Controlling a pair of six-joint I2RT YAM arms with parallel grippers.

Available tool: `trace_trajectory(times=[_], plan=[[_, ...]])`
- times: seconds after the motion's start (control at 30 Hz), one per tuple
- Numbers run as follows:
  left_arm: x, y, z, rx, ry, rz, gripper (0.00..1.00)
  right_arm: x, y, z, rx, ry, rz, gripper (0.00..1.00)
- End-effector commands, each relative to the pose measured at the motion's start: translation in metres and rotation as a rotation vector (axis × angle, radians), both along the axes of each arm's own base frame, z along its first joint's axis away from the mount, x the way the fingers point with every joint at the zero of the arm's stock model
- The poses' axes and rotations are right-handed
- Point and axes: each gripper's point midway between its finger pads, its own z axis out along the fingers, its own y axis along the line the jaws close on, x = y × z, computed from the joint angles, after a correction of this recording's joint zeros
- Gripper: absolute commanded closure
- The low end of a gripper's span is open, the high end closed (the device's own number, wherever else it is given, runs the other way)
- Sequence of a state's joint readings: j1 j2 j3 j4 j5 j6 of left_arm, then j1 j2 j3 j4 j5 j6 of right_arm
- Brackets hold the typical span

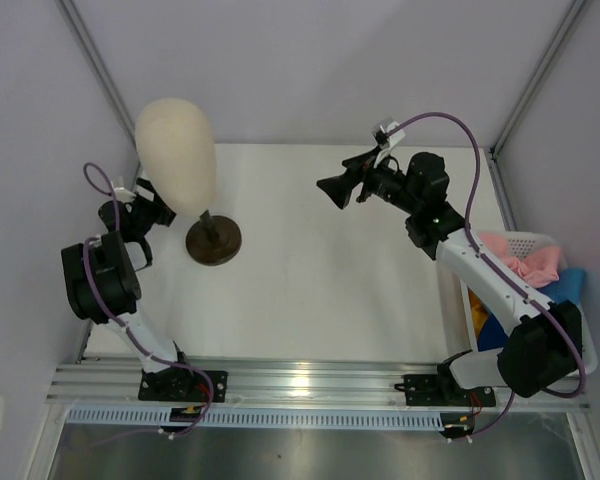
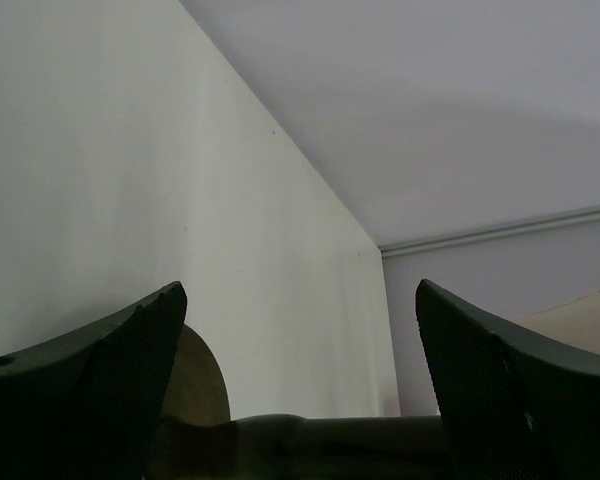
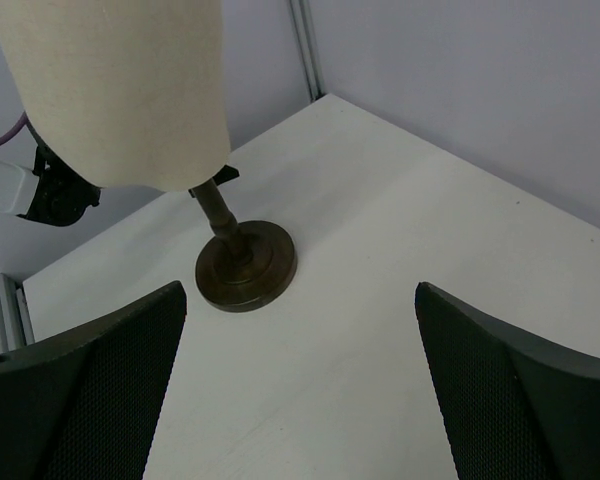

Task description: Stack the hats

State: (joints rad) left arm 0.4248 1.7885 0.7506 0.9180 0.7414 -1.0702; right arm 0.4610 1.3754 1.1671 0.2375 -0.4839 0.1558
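Observation:
The hats lie bunched in a white basket (image 1: 536,238) at the right edge. A pink hat (image 1: 525,260) is on top, a light blue hat (image 1: 572,284) is beside it, and a yellow hat (image 1: 477,318) and a darker blue hat (image 1: 496,338) show under the right arm. My right gripper (image 1: 334,190) (image 3: 300,300) hangs open and empty over mid-table, pointing left. My left gripper (image 1: 162,212) (image 2: 300,300) is open at the cream head form (image 1: 175,150). The form's dark stem (image 2: 310,440) crosses low between its fingers.
The head form's dark round base (image 1: 214,241) (image 3: 246,268) stands on the white table (image 1: 340,290) left of centre. Grey walls close in the back and both sides. A metal rail (image 1: 310,380) with both arm bases runs along the near edge.

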Motion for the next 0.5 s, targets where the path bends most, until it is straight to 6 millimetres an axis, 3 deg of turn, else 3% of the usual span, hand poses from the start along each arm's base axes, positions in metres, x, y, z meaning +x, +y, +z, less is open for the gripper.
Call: trace_trajectory(times=[0.0, 0.13, 0.33, 0.47], plan=[[0.016, -0.036, 0.023, 0.057, -0.099, -0.117, 0.02, -0.005, -0.013, 0.009, 0.008, -0.046, -0.062, 0.01], [0.02, -0.065, 0.015, 0.057, -0.087, -0.164, 0.01, 0.004, -0.025, 0.003, 0.028, 0.021, -0.166, 0.0], [0.014, -0.107, 0.003, 0.029, -0.078, -0.228, 0.02, 0.017, -0.059, -0.005, 0.056, 0.129, -0.337, 0.01], [0.003, -0.15, 0.0, -0.004, -0.08, -0.307, 0.01, 0.018, -0.079, -0.011, 0.107, 0.185, -0.388, 0.0]])
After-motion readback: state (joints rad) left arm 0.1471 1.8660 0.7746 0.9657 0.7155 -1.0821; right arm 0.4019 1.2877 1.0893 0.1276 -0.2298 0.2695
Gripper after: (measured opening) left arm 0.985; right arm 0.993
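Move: The stand with the pale head is the left hand's business: its stem rises about 6 cm to this hand's right and 2 cm back. Its round wooden base sits below that part of the stem, some 12 cm under the hand, and the head's middle is roughly 20 cm above the hand. From the right hand the stem is about 40 cm to the left, 6 cm ahead and 20 cm lower. Sideways to the right, about 12 cm and nearly level, the left hand sweeps towards the table's middle, turning some 15 degrees clockwise. Its open fingers, one above the other, keep pushing the stem along with their right-hand side, tips reaching past the stem. The right hand draws away rightward about 6 cm, sinking and edging forward slightly as it swings clockwise and tips down, open and empty. ##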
